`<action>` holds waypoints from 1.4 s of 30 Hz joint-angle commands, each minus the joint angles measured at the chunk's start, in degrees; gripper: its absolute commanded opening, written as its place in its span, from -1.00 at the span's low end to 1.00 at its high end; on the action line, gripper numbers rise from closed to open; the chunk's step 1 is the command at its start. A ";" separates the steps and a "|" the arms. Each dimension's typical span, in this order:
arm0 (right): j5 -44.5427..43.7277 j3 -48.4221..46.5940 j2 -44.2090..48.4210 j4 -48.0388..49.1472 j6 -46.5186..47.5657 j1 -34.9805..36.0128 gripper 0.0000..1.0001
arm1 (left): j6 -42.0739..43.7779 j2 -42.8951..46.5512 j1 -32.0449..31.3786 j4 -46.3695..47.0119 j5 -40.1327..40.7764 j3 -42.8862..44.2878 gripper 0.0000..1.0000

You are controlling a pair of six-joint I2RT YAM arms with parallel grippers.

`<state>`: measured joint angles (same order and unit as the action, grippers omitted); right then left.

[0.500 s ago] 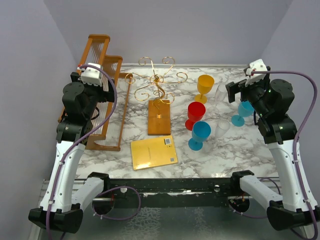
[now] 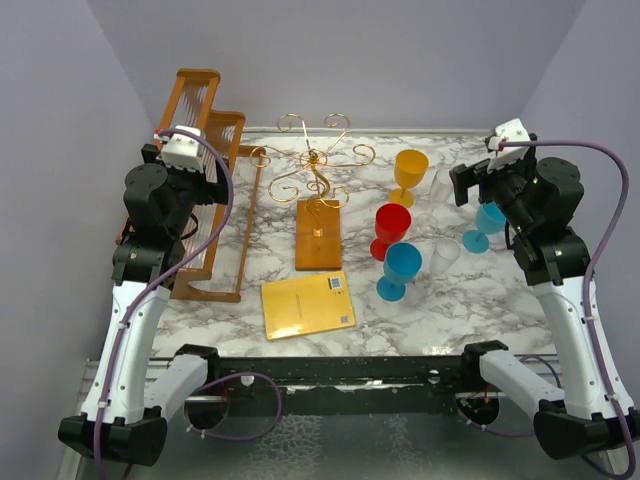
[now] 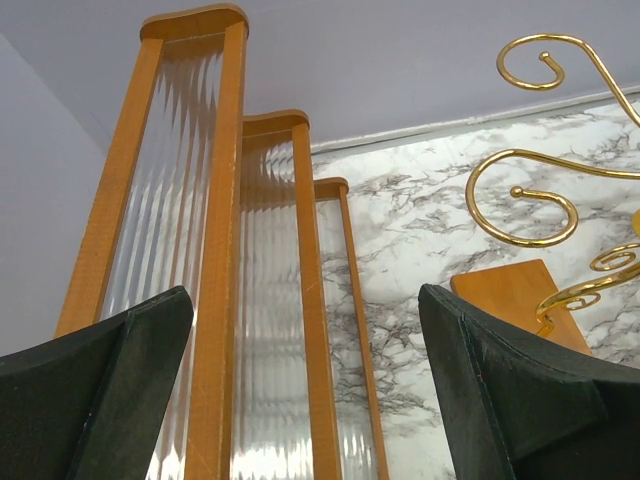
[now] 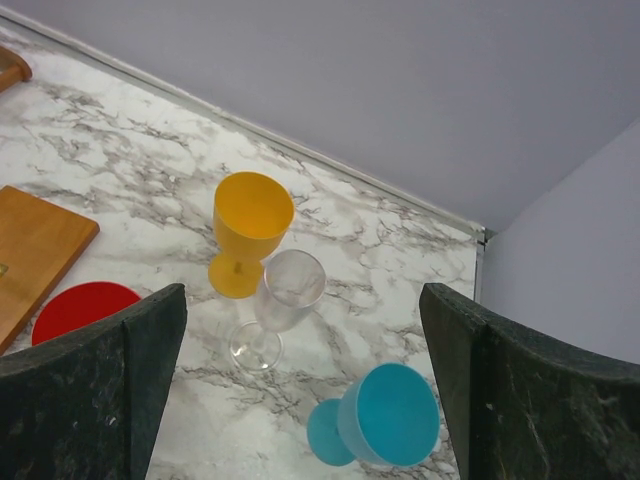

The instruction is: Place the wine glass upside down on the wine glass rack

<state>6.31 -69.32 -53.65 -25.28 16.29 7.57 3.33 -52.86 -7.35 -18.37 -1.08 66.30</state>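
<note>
The wine glass rack (image 2: 315, 165) is gold wire with curled arms on a brown wooden base (image 2: 320, 235), mid-table; its curls (image 3: 520, 200) show in the left wrist view. Several wine glasses stand upright to its right: yellow (image 2: 409, 172), red (image 2: 391, 227), blue (image 2: 401, 268), another blue (image 2: 487, 222) and two clear ones (image 2: 443, 255). My right gripper (image 4: 302, 290) hangs open above a clear glass (image 4: 285, 300), yellow glass (image 4: 250, 235) and blue glass (image 4: 385, 415), touching none. My left gripper (image 3: 305, 295) is open and empty, raised at the left.
A tall wooden frame with clear rods (image 2: 200, 190) stands at the table's left, right in front of the left gripper (image 3: 220, 250). A flat yellow booklet (image 2: 308, 304) lies near the front edge. Grey walls close in the back and both sides.
The right arm has shifted very slightly to the left. The left arm and all the glasses have stayed put.
</note>
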 commanded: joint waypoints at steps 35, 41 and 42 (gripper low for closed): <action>3.32 -0.45 -1.92 -37.87 15.96 -0.28 0.44 | 5.14 -2.92 1.03 -3.85 -9.13 5.78 0.98; 6.07 -1.38 -6.11 -38.43 14.73 -0.28 0.07 | 5.53 -2.86 1.11 -3.34 -8.46 5.12 0.98; 6.66 -1.50 -6.82 -38.36 14.47 -0.28 0.00 | 5.52 -2.88 1.11 -3.33 -8.56 5.07 0.98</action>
<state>9.19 -69.84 -58.89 -62.11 32.01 7.49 8.34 -55.83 -6.70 -22.20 -8.38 71.50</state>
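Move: Behind and far below the open right hand stands the nearer clear glass, about 10 cm back, 1 cm left and 28 cm down. The right-hand blue glass is level with the hand and about 10 cm right; the farther clear glass is 7 cm ahead, 1 cm left; the nearer blue glass is 14 cm back, 12 cm left, all at like depth. From the left hand, that nearer clear glass lies some 56 cm right, 11 cm back and 29 cm down. Sinking about 14 cm and drawing back some 8 cm, the right hand comes down towards the nearer clear glass, passing from above the table's far glasses; the last part is nearly straight down. The wrist tips the fingers down by some 35 degrees and rolls its left side lower, while the fingers narrow from wide open to about half, touching nothing. The left hand, empty and open, just shifts slightly right and turns a little clockwise. ##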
